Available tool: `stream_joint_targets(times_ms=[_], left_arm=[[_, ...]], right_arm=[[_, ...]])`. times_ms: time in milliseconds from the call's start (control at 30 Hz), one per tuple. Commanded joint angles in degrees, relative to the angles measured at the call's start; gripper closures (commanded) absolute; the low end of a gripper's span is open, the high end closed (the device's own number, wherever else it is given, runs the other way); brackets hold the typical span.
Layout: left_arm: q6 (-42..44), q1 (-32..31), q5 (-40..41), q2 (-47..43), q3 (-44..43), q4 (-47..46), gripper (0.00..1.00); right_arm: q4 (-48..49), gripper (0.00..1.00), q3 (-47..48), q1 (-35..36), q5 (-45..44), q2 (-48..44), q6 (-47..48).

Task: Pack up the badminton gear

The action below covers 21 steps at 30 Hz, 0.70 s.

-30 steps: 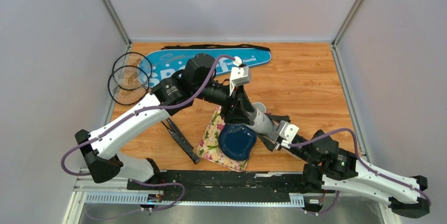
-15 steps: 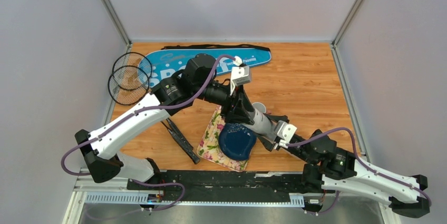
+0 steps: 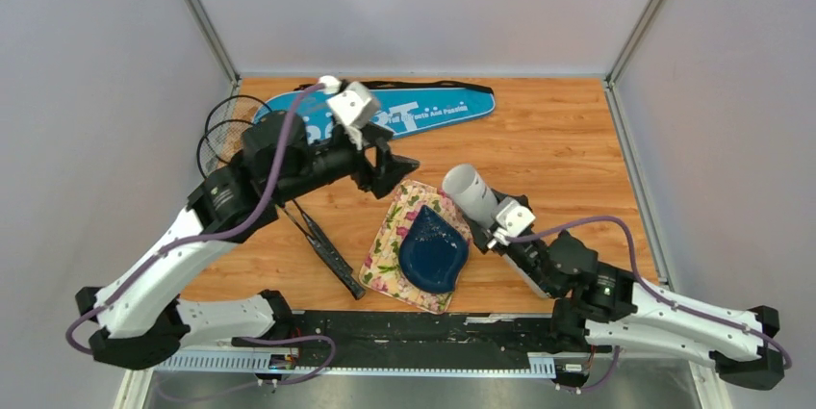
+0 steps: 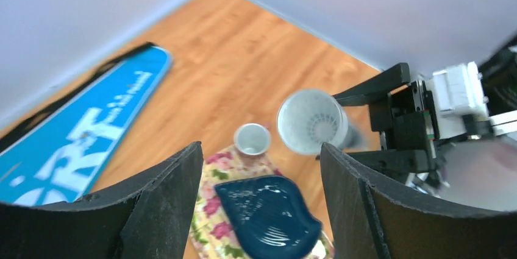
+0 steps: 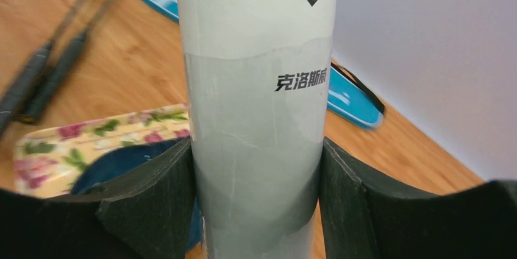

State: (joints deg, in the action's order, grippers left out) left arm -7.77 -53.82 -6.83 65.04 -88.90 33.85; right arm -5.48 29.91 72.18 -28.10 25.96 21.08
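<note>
My right gripper (image 3: 497,224) (image 5: 258,149) is shut on the long white tube (image 3: 471,193) (image 5: 259,88), which tilts up with its open mouth (image 4: 310,120) towards the left arm. Something white and ribbed shows deep inside it. My left gripper (image 3: 393,161) (image 4: 261,149) hangs open and empty above the table, left of the tube and apart from it. The blue "SPORT" racket bag (image 3: 428,109) (image 4: 79,143) lies flat along the back. Two black rackets (image 3: 231,140) lie at the left, their handles (image 3: 325,247) (image 5: 49,70) pointing to the near edge. No loose shuttlecock is in view.
A dark blue plate (image 3: 433,255) (image 4: 268,213) rests on a floral cloth (image 3: 383,247) (image 5: 91,137) at the centre front, just left of the tube. A small white cup (image 4: 252,139) stands at the cloth's far edge. Grey walls close in the table on three sides.
The left arm has drawn back from the tube's mouth to the left, and its jaws have opened wider. The right arm still holds the tube, now shifted slightly back.
</note>
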Motion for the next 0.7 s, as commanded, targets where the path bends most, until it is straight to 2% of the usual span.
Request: stream_joint_targets(times_ms=[0, 67, 100, 167, 200, 267, 300, 367, 400, 467, 500, 567, 633, 667], left_arm=[[-1.11, 0.12, 20.59, -6.4, 8.45, -5.37, 0.2], [-0.84, 0.91, 22.29, -6.5, 11.11, -4.84, 0.2], [-0.76, 1.09, 23.26, -6.15, 13.12, -4.32, 0.21], [-1.63, 1.53, 24.06, -6.06, 15.68, -3.17, 0.21], [-2.07, 2.31, 23.01, -6.41, 18.74, -3.0, 0.21], [-4.18, 2.93, 22.39, -7.2, 22.26, -3.43, 0.21], [-5.14, 3.72, 20.73, -7.99, 25.68, -3.7, 0.21], [-6.64, 4.08, 18.44, -8.78, 28.6, -4.14, 0.22], [-6.73, 4.08, 19.22, -9.66, 30.26, -3.7, 0.22], [-6.82, 4.51, 21.06, -10.54, 31.59, -1.77, 0.22], [-6.82, 4.78, 22.72, -11.76, 32.82, -1.24, 0.22], [-6.99, 6.97, 23.79, -12.82, 33.79, 0.43, 0.22], [-8.13, 9.6, 22.84, -14.05, 35.72, 1.31, 0.21], [-8.31, 13.44, 21.17, -14.49, 36.86, 0.96, 0.21]], right_arm=[[3.12, 0.77, 7.76, -5.09, -23.99, 10.65, -3.74], [1.08, 0.77, 9.81, -9.84, -24.38, 13.41, -5.69], [0.99, 0.77, 10.86, -16.48, -21.07, 14.72, -8.22], [0.47, 0.77, 11.92, -24.5, -16.4, 18.68, -11.57], [2.21, 0.77, 12.19, -32.12, -12.72, 20.52, -12.11], [4.06, 0.77, 13.59, -38.66, -11.46, 28.86, -11.68], [6.68, 0.77, 14.2, -44.87, -8.84, 31.76, -11.42], [9.85, 0.78, 15.61, -50.36, -6.11, 40.35, -9.49], [11.44, 0.78, 16.31, -55.61, -3.57, 43.88, -9.22], [11.01, 0.79, 20.16, -60.47, 0.3, 52.47, -8.87], [11.19, 0.8, 21.32, -63.71, 2.41, 54.79, -8.26], [11.89, 0.8, 23.34, -65.93, 3.92, 58.23, -5.02], [13.56, 0.79, 24.84, -69.45, 7.52, 64.02, -3.68], [13.21, 0.79, 26.32, -70.85, 9.27, 66.13, -3.68]])
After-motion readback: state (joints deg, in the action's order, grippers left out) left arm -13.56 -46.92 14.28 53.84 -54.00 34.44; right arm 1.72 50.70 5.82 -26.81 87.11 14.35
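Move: Ahead of the right hand, which still holds the white tube, the clear right side of the table lies about 20 cm out, 25 cm to its right and 22 cm below; the mug stands some 10 cm ahead and 3 cm left of that hand, the blue plate level with it and 11 cm left. For the empty left hand, the racket handles lie about 19 cm left, 4 cm back and 40 cm below; the plate is 5 cm right and 2 cm back of it. Swinging the gripped tube out to the clear right side, the right hand travels about 25 cm right and as far forward, turning some 65 degrees clockwise, then sinks 14 cm while tipping its fingers down and leaning the tube over. The open left hand drops about 21 cm and drifts left, away from the tube and closer to the racket handles, turning counter-clockwise with its fingers tipping down. ##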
